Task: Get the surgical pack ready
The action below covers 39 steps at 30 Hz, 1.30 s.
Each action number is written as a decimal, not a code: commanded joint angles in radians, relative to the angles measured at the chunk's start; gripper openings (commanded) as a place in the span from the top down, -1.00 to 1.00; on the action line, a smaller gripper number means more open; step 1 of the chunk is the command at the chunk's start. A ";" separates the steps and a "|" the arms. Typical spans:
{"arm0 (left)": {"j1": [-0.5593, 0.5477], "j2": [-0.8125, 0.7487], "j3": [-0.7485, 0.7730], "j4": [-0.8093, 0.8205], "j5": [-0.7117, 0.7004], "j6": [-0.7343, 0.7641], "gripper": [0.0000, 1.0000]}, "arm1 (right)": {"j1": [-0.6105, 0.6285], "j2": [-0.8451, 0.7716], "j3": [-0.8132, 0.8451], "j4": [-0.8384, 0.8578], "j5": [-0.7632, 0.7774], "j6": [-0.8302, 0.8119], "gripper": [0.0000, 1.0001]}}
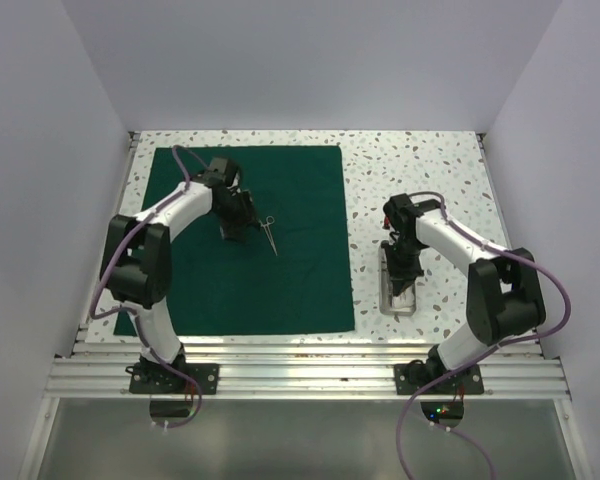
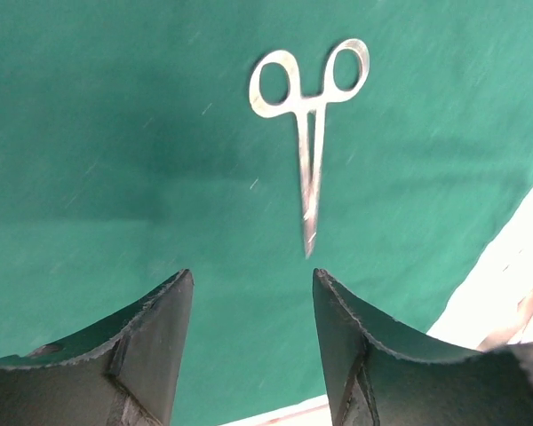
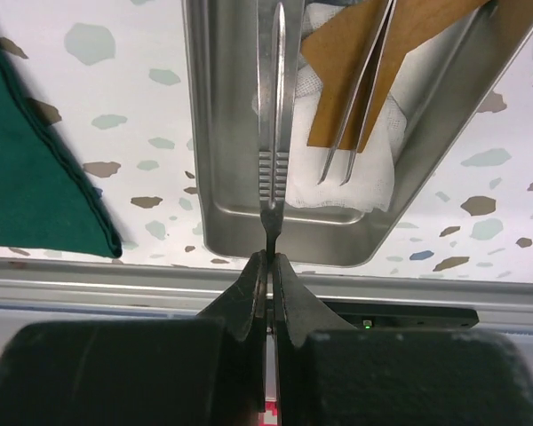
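The dark green drape [image 1: 280, 290] lies flat and spread out on the left half of the table. Silver ring-handled forceps [image 1: 270, 234] rest on it. My left gripper [image 1: 235, 232] hovers just left of them, open and empty. In the left wrist view the forceps [image 2: 309, 133] lie ahead of the gripper [image 2: 253, 284], tip toward the fingers, on the drape [image 2: 115, 133]. The silver instrument tray [image 1: 398, 311] sits to the right of the drape. My right gripper [image 3: 269, 257] is over the tray's near end [image 3: 222, 133], shut on the thin end of a scalpel handle [image 3: 278, 106].
Inside the tray lie tweezers [image 3: 355, 115], white gauze [image 3: 373, 169] and a brown card [image 3: 346, 62]. A corner of the drape [image 3: 27, 177] reaches near the tray. A metal rail [image 1: 310, 350] runs along the table's near edge. White walls enclose the sides and back.
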 commanded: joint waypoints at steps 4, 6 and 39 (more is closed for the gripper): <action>-0.094 0.171 0.231 -0.091 -0.099 -0.065 -0.23 | -0.004 0.016 -0.023 0.039 -0.026 0.032 0.41; -0.108 0.213 0.268 -0.129 -0.153 -0.082 -0.23 | -0.005 0.008 -0.007 0.036 -0.017 0.027 0.12; -0.208 0.417 0.494 -0.252 -0.360 -0.156 0.98 | -0.004 0.012 0.163 0.011 -0.097 -0.022 -0.12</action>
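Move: The hemostat lies flat on the green cloth about 3 cm ahead of the left hand, 5 cm to its right and 5 cm below. The tray is roughly 9 cm back and 32 cm right of that hand. The right hand, already holding the ridged tweezers, is over the tray's near end; the tray's middle is some 5 cm ahead and 4 cm below, and the splayed tweezers in it are about 6 cm ahead and 3 cm right. The left fingers close on the hemostat's shanks just below the finger rings, after sinking about 5 cm while travelling forward and right some 4 cm each; the wrist tilts about 20 degrees to stand the fingers nearly plumb. The right hand dips about 1 cm, opens to let go of the ridged tweezers in the tray, then backs off upward and forward about 3 cm, still open. ##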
